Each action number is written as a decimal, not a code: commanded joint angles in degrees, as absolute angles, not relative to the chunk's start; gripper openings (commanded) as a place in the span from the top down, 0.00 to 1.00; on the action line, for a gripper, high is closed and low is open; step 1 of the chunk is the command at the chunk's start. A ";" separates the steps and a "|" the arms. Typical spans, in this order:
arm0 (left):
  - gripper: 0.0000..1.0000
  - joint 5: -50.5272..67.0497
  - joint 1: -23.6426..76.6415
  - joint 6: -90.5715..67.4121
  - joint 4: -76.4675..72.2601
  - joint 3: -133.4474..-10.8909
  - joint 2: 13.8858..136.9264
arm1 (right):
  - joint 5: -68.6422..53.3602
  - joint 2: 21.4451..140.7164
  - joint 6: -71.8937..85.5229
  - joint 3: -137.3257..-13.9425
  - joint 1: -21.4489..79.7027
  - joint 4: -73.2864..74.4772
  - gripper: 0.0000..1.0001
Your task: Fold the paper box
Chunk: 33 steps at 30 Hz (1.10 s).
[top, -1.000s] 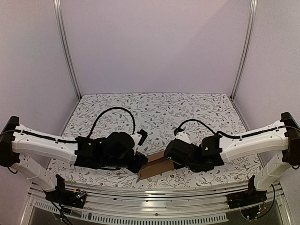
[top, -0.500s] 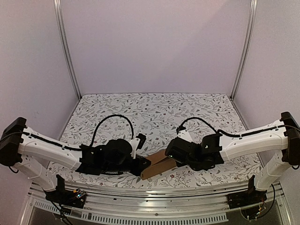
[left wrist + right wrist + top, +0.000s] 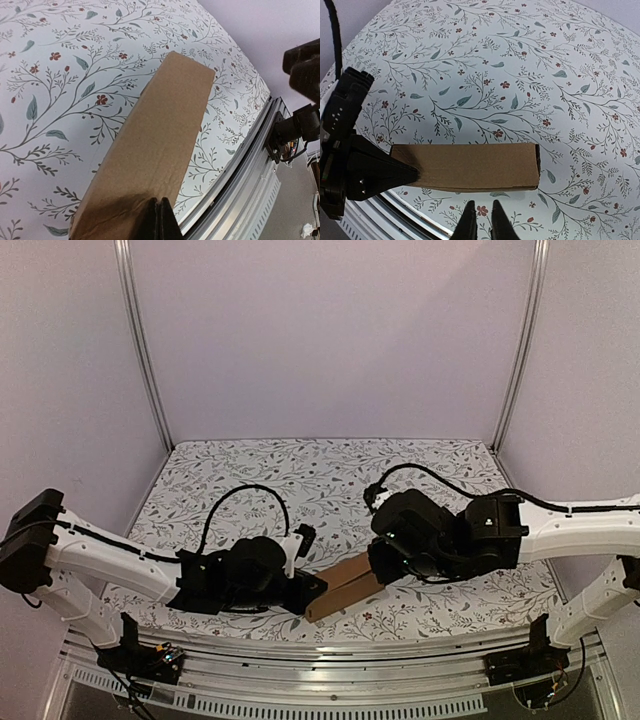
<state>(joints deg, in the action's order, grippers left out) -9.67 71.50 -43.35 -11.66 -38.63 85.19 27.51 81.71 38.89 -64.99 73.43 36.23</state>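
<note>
The paper box point(image 3: 345, 585) is a slim, closed, brown cardboard box lying slantwise near the table's front edge. My left gripper point(image 3: 306, 594) is at its lower-left end. In the left wrist view the fingers point(image 3: 161, 219) are pressed together on the near end of the box point(image 3: 160, 135), which runs straight away from them. My right gripper point(image 3: 385, 566) hovers by the box's upper-right end. In the right wrist view it point(image 3: 481, 220) stands slightly open with only tablecloth between the tips, just short of the long side of the box point(image 3: 470, 167). The left gripper's black finger point(image 3: 390, 172) overlaps the box's left end.
A floral cloth point(image 3: 330, 480) covers the table. An aluminium rail point(image 3: 330, 648) runs along the near edge, close to the box point(image 3: 240, 165). White walls and two metal posts point(image 3: 140, 340) close the back and sides.
My right gripper has opened, let go of the box's right end and drawn up and back from it. The left arm has lowered and carried the box slightly right.
</note>
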 commanded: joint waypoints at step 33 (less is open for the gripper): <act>1.00 -9.11 71.18 -40.87 3.61 -41.11 85.94 | 28.43 91.17 41.00 -56.58 66.97 26.12 1.00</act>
<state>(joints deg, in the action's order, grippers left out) -9.61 71.50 -42.96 -8.80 -40.25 85.23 30.50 90.83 42.35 -55.16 66.85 17.80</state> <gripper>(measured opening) 0.005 0.003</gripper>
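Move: Ahead of the right hand by about 5 cm, 1 cm to its right and 8 cm below, is the top of the paper box's right end; the box's middle lies some 2 cm ahead, 4 cm left and 10 cm below. The left fingers, already on the box's other end, are roughly 8 cm left of the right hand and 2 cm ahead. From the left hand, that right end is about 9 cm right and 3 cm ahead, nearly level. Shutting its slightly open fingers at once, the right hand rises a little as it reaches forward about 5 cm, then drops some 9 cm and sets its closed fingertips on top of the box's right end, turning roughly 10 degrees clockwise. The left hand stays put, shut fingertips still resting on the left end. ##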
